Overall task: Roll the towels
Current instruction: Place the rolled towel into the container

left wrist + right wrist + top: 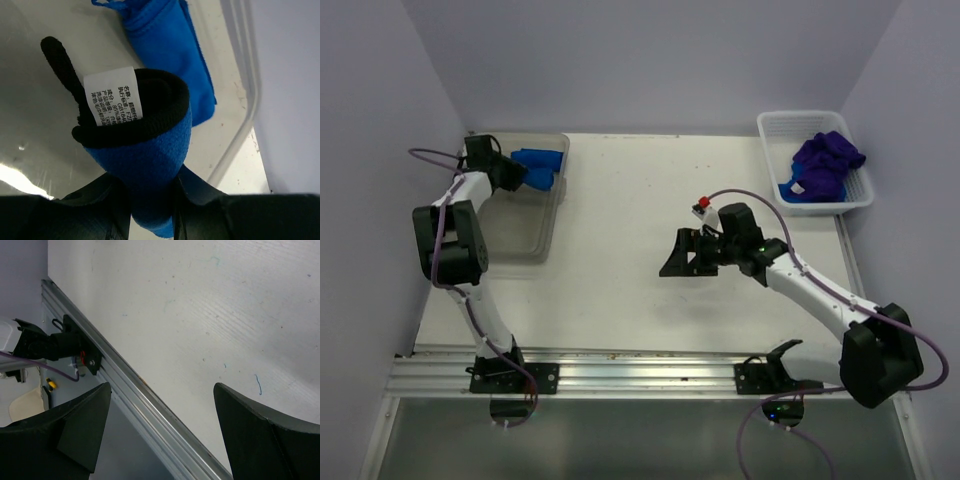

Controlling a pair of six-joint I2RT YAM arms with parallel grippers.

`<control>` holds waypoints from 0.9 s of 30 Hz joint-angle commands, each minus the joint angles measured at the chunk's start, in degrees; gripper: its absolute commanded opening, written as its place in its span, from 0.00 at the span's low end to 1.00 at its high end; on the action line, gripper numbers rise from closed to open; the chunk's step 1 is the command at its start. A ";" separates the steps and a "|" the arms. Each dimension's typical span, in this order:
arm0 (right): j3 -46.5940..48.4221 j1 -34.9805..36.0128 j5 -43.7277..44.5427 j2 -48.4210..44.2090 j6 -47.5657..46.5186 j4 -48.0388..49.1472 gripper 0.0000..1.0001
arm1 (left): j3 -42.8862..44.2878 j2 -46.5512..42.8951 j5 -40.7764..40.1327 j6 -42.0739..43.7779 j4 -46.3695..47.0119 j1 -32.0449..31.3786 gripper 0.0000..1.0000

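Note:
My left gripper [523, 178] [152, 200] is shut on a rolled blue towel [150, 155] [540, 180] with black edging and a white label, and holds it over the clear plastic bin [535, 235] at the table's back left. A second rolled blue towel [170, 50] [540, 157] lies in the bin beyond it. Unrolled purple towels [825, 160] and a blue one [790, 192] are heaped in the white basket [790, 125] at the back right. My right gripper [672, 255] [162, 410] hangs open over the middle of the table, nothing between its fingers [95, 425].
The bin's clear wall [235, 140] stands just right of the held roll. A metal rail [620, 375] [140, 400] runs along the table's near edge with both arm bases on it. Purple-grey walls close in the left, back and right sides.

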 commanded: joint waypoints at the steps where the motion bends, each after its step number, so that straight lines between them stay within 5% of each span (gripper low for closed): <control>1: 2.77 -0.13 -0.29 1.43 0.13 0.25 0.88 | 6.68 4.67 1.97 -1.70 4.24 0.05 0.34; 15: 2.95 -0.13 -1.61 6.27 1.10 2.36 0.88 | 17.93 18.14 0.65 -4.69 5.47 -1.27 0.36; 22: 2.42 -0.13 -2.23 6.71 1.98 3.42 0.88 | 19.52 20.25 0.03 -4.34 4.33 -1.98 0.74; 27: 2.33 -0.13 -2.14 6.27 2.07 3.33 0.87 | 19.26 19.64 0.21 -3.47 2.57 -2.15 0.86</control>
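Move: The rolled towel, already pinched in the left fingers, is going to the container floor about 7 cm ahead, 2 cm right and 7 cm below that hand. The first rolled towel lies just beyond, roughly 11 cm ahead of the hand, 2 cm right and 7 cm down; the container's right wall is some 10 cm right of the spot. From the right hand, the spot is about 38 cm ahead, 46 cm left and 10 cm below. The rolled towel is carried down and forward by the left hand, about 8 cm out and some 5 cm lower, in against the near side of the first roll. Near the end of the reach the fingers, so far shut on it, spread wide and let go, the wrist barely turning. The right hand sinks about 2 cm over bare table, fingers still open. ##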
